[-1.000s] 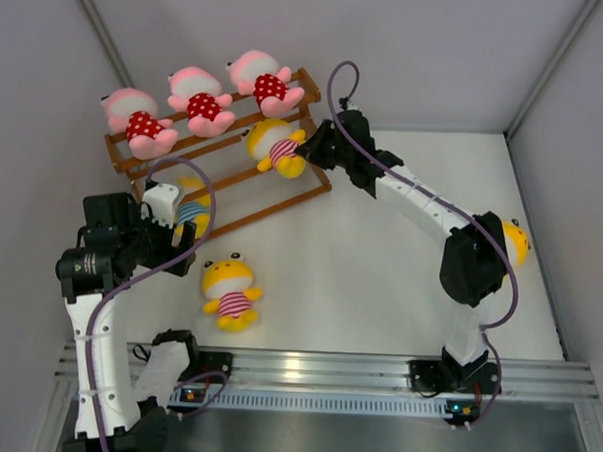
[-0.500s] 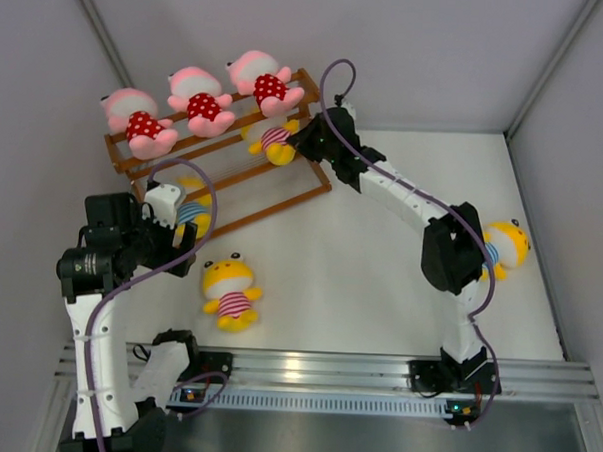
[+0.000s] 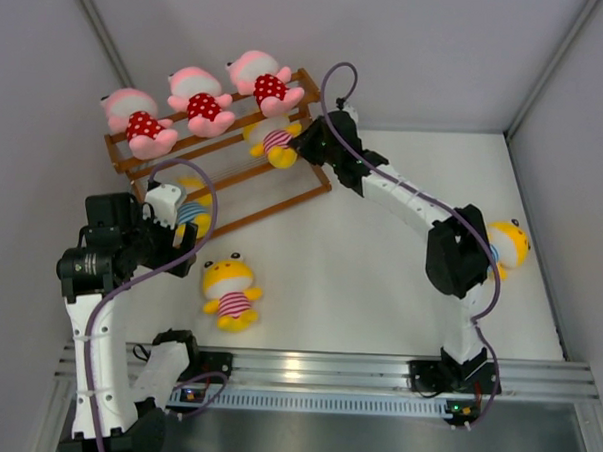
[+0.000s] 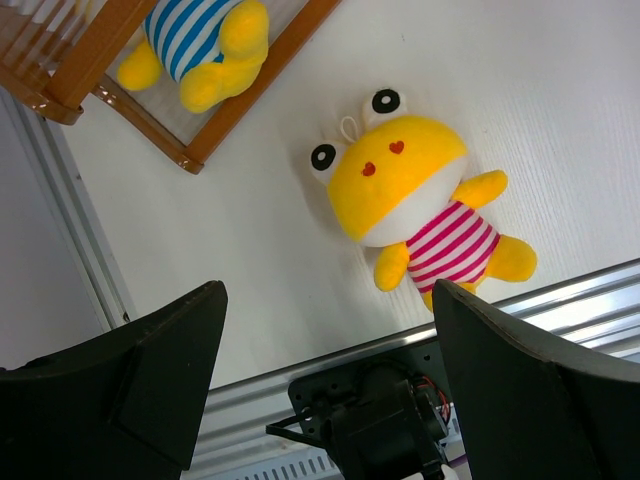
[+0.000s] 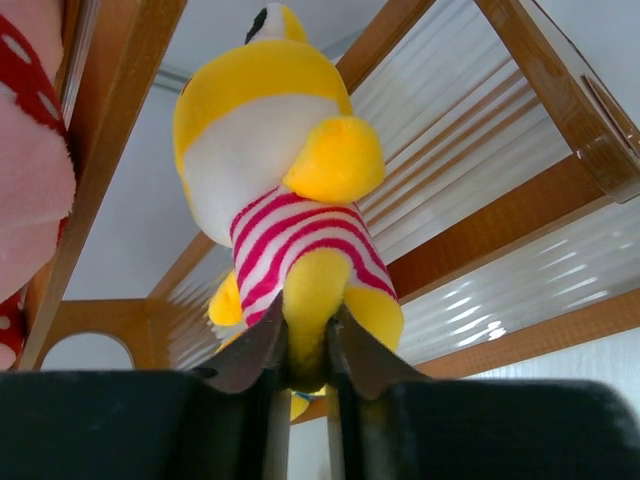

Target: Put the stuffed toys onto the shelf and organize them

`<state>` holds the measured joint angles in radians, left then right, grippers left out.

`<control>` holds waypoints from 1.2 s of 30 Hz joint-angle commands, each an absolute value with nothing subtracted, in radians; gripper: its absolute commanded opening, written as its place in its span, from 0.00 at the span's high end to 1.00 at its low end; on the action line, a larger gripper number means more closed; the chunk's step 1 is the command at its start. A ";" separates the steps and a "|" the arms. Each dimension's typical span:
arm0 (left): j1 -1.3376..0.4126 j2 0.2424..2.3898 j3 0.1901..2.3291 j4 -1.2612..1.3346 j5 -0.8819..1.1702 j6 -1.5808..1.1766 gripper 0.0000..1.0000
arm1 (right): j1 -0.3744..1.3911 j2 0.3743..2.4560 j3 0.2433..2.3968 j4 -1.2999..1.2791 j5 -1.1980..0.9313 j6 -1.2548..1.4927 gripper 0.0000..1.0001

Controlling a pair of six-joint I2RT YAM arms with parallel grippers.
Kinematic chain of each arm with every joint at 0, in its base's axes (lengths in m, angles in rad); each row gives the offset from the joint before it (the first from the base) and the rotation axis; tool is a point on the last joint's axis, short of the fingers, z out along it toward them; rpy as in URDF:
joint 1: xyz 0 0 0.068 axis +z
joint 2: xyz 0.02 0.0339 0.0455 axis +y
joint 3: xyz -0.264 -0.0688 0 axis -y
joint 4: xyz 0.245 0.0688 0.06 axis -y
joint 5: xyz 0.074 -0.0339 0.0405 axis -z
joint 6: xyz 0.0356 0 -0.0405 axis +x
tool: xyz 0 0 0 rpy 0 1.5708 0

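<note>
The shelf [image 3: 282, 203] stands at the back left. Three pink stuffed toys [image 3: 201, 108] in red dotted dresses sit along its top tier. My right gripper [image 3: 307, 141] is shut on the leg of a yellow pink-striped toy [image 5: 275, 150], holding it on the middle tier's slats [image 5: 500, 230]; the fingers [image 5: 255, 355] pinch the leg. A yellow blue-striped toy [image 4: 195, 35] lies on the lowest tier. Another yellow pink-striped toy [image 4: 400, 190] lies face up on the table. My left gripper [image 4: 328, 290] hangs open above the table near it, holding nothing.
A further yellow toy [image 3: 508, 243] lies at the right, partly hidden behind the right arm's elbow [image 3: 458, 258]. The metal base rail [image 3: 325, 367] runs along the near edge. Grey walls close in on the left, back and right.
The right arm has stretched left and pushed the yellow pink-striped toy further into the shelf's middle tier. The left arm has not moved.
</note>
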<state>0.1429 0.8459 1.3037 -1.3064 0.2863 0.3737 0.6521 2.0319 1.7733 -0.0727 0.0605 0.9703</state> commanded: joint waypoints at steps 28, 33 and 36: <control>0.137 0.753 1.140 -1.278 0.242 0.403 0.09 | 1.184 1.485 0.842 0.518 -0.402 -0.113 0.24; 0.135 0.735 1.129 -1.279 0.230 0.411 0.09 | 1.258 1.580 0.831 0.600 -0.368 -0.222 0.24; 0.137 0.727 1.135 -1.279 0.232 0.419 0.08 | 1.262 1.646 0.859 0.588 -0.345 -0.232 0.25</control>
<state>0.1390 0.7361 1.1347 -1.3037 0.2382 0.3977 1.2518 1.6054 0.8188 0.4755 -0.3496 -0.1471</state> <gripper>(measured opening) 0.916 0.750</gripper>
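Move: The right hand still holds the pink-striped shelf toy by its lower end, its middle about 5 cm left and 1 cm ahead, 2 cm higher. The like table toy lies some 33 cm back, 14 cm left and 20 cm below. The blue-striped toy on the bottom shelf is roughly 10 cm back, 24 cm left and 18 cm down. From the left hand the table toy is about 2 cm back, 7 cm right and 22 cm below. Right hand releases shelf toy, swings some 40 cm back, down and counter-clockwise towards table toy; left hand sinks. ##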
